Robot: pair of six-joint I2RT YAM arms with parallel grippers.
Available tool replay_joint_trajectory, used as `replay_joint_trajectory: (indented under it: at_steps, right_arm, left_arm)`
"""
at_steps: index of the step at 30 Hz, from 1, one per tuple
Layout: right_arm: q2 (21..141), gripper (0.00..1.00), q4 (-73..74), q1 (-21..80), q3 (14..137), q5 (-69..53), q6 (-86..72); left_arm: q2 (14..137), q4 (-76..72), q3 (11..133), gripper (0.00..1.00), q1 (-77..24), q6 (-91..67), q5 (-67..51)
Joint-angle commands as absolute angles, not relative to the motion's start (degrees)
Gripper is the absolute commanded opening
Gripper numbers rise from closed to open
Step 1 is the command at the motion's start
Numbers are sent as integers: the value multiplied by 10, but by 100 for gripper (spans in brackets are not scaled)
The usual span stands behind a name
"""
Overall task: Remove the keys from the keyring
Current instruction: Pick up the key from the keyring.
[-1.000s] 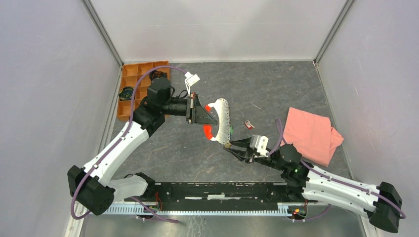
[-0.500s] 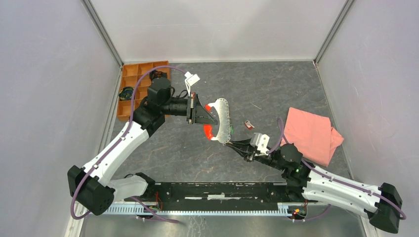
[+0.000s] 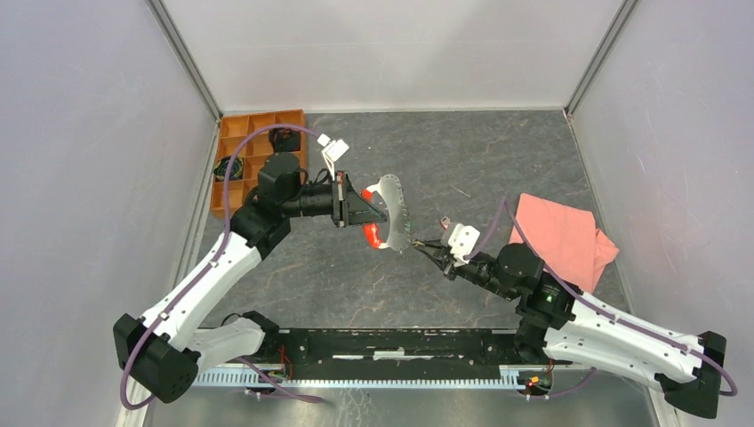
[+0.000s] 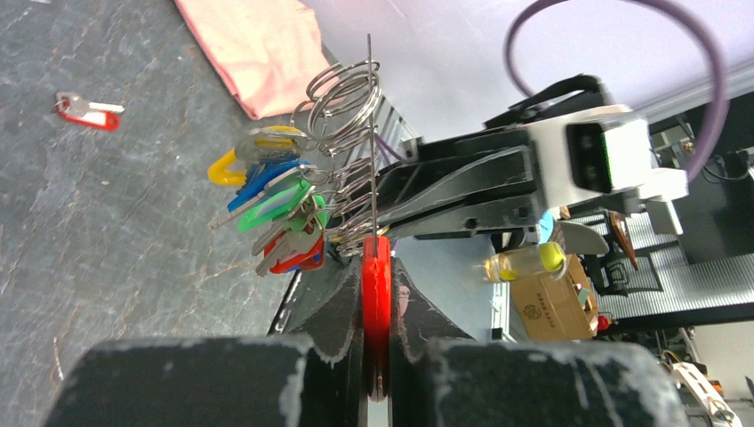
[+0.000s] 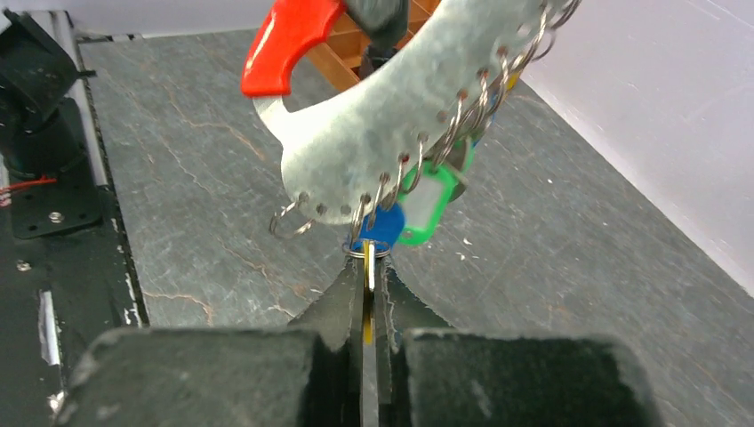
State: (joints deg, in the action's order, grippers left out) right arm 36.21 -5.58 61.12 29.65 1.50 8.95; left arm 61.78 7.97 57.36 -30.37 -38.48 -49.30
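Observation:
The keyring point(image 3: 392, 212) is a curved pale metal plate point(image 5: 391, 124) with a red grip point(image 5: 284, 44) and several small wire rings along its edge. It is held in the air over the table's middle. My left gripper point(image 3: 366, 210) is shut on the red grip point(image 4: 377, 276). Keys point(image 4: 276, 205) with yellow, blue, green and red heads hang from the rings point(image 4: 342, 89). My right gripper point(image 5: 366, 267) is shut on a yellow-headed key point(image 5: 368, 274) seen edge-on, still on its ring at the plate's lower end, beside a blue key point(image 5: 384, 224).
One red-headed key point(image 3: 447, 224) lies loose on the grey table, right of the keyring. A pink cloth point(image 3: 560, 242) is crumpled at the right. An orange compartment tray point(image 3: 240, 142) stands at the back left behind the left arm.
My right gripper has shut on the key at the plate's lower end and shifted up and right. The left arm has barely moved, only turning the keyring a little.

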Motion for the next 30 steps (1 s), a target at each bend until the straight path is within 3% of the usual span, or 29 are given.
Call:
replay_joint_trajectory:
  at_steps: [1, 12, 21, 25, 28, 30]
  right_arm:
    - [380, 0, 29, 616, 361, 45, 123]
    - [455, 1, 175, 628, 479, 116, 202]
    - [520, 0, 248, 672, 567, 242, 282]
    - [536, 0, 240, 707, 582, 282, 317]
    - [543, 1, 224, 737, 587, 322, 351]
    - [542, 0, 206, 751, 583, 339, 375]
  left_arm:
    - [606, 32, 551, 2, -305, -361, -459]
    - [597, -43, 485, 2, -305, -420, -426]
    - [567, -100, 424, 2, -305, -463, -410]
    - [556, -113, 410, 19, -305, -467, -406]
    - [547, -110, 406, 38, -305, -461, -402]
    - [538, -104, 402, 42, -305, -453, -396]
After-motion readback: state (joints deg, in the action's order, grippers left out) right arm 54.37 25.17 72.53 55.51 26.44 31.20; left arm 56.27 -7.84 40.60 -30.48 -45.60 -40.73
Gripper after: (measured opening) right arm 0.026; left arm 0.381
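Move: The yellow key tag is already pinched in the right fingertips; the scalloped keyring plate it is ringed to has its middle about 4 cm ahead, 4 cm left and 3 cm above them, with the other key tags hanging some 4 cm below that plate middle. The red tag on the table lies roughly 12 cm ahead of the right hand, 8 cm right and 24 cm below. From the left gripper, already on the red handle, the yellow tag is about 7 cm right, 4 cm back and 3 cm below. Lower the left gripper about 5 cm with the keyring's red handle, swinging it slightly counter-clockwise, then hold it there and open the fingers to loosen their grip. Meanwhile keep the right fingers shut on the yellow tag, ease them forward some 3 cm beside the plate's near end, dipping about 1 cm before rising, and roll that wrist over so its fingertips tip down some 35 degrees. ##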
